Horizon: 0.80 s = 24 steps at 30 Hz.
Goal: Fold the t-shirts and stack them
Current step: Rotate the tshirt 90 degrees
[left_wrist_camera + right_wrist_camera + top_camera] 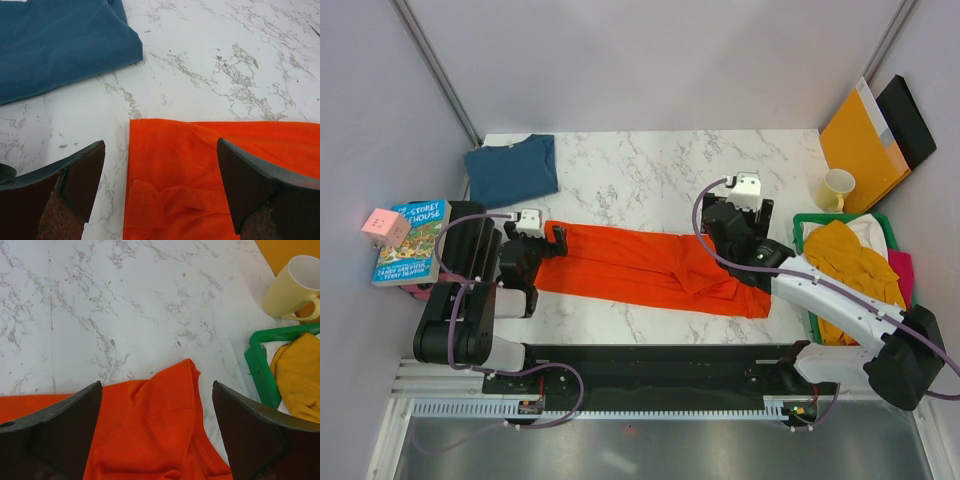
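The orange-red t-shirt [640, 265] lies as a long folded strip across the middle of the marble table [650, 165]. My left gripper [552, 243] hovers open over its left hem end, the hem [200, 165] lying between the spread fingers [75, 180]. Over the shirt's right part, my right gripper [720, 235] is also open, with a sleeve and the collar seam [160, 430] between its fingers [65, 430]. Neither gripper holds cloth. A folded dark teal-blue t-shirt [512, 168] [60, 45] rests at the back left. A mustard yellow t-shirt [850, 262] [300, 375] sits in the basket with white [868, 228] and pink [902, 270] cloth.
A green basket [800, 222] [260, 357] stands at the right edge, close to the right gripper. Behind it are a cream mug [837, 189] [295, 287] and an orange-yellow envelope [860, 145]. A book [412, 240] and a pink cube [385, 226] lie off the table's left side.
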Available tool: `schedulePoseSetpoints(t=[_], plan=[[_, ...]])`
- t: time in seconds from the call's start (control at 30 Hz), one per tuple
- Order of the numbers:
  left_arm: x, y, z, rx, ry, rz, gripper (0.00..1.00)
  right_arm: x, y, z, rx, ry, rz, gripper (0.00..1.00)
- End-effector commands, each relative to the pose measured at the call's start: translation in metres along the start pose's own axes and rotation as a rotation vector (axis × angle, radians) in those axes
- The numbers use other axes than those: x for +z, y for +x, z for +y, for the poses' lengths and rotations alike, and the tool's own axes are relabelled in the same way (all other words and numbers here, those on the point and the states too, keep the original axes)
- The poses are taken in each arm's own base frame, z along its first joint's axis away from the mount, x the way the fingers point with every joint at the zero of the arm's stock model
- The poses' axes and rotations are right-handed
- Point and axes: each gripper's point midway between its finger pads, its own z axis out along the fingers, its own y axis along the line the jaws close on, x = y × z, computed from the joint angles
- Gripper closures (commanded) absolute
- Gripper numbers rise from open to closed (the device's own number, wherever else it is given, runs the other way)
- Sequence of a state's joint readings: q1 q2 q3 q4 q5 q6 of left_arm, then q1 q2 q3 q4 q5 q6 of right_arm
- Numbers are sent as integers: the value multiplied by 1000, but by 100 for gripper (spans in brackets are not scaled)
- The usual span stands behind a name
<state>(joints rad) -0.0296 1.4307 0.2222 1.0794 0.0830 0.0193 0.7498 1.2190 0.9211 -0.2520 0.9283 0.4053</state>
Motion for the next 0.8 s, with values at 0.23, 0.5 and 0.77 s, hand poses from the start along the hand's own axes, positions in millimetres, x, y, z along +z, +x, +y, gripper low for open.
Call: schedulePoseSetpoints(t=[0.23,0.5,0.77], plan=[[0,-12,4,-38,60,-53,0,-20,-3,10,74,-145,54,2],[21,-68,-6,7,-141,49,0,-21,15,13,55,-170,98,2],[-34,-103,-74,-141,-138,331,0,-20,25,16,48,-184,121,2]])
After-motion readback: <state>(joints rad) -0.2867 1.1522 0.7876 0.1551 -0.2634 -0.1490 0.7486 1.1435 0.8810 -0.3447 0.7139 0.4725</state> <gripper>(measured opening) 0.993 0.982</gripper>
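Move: The red t-shirt's far-left corner lies some 6 cm ahead of the left hand, about 1 cm to its left and roughly 8 cm below; the folded blue shirt is about 20 cm ahead and 8 cm left. From the right hand, the red t-shirt's far-right corner is about 7 cm ahead, 7 cm right and 18 cm down, with the mug some 13 cm ahead and 28 cm right. Touching nothing that can be seen, the open left hand lingers low by the shirt's far-left corner, swaying barely a centimetre, then rises briskly about 14 cm off it, drifting some 5 cm right. The right hand, also open, eases back and left about 2 cm each over the shirt, lifting slightly before sinking some 3 cm and turning roughly 10 degrees counter-clockwise. ##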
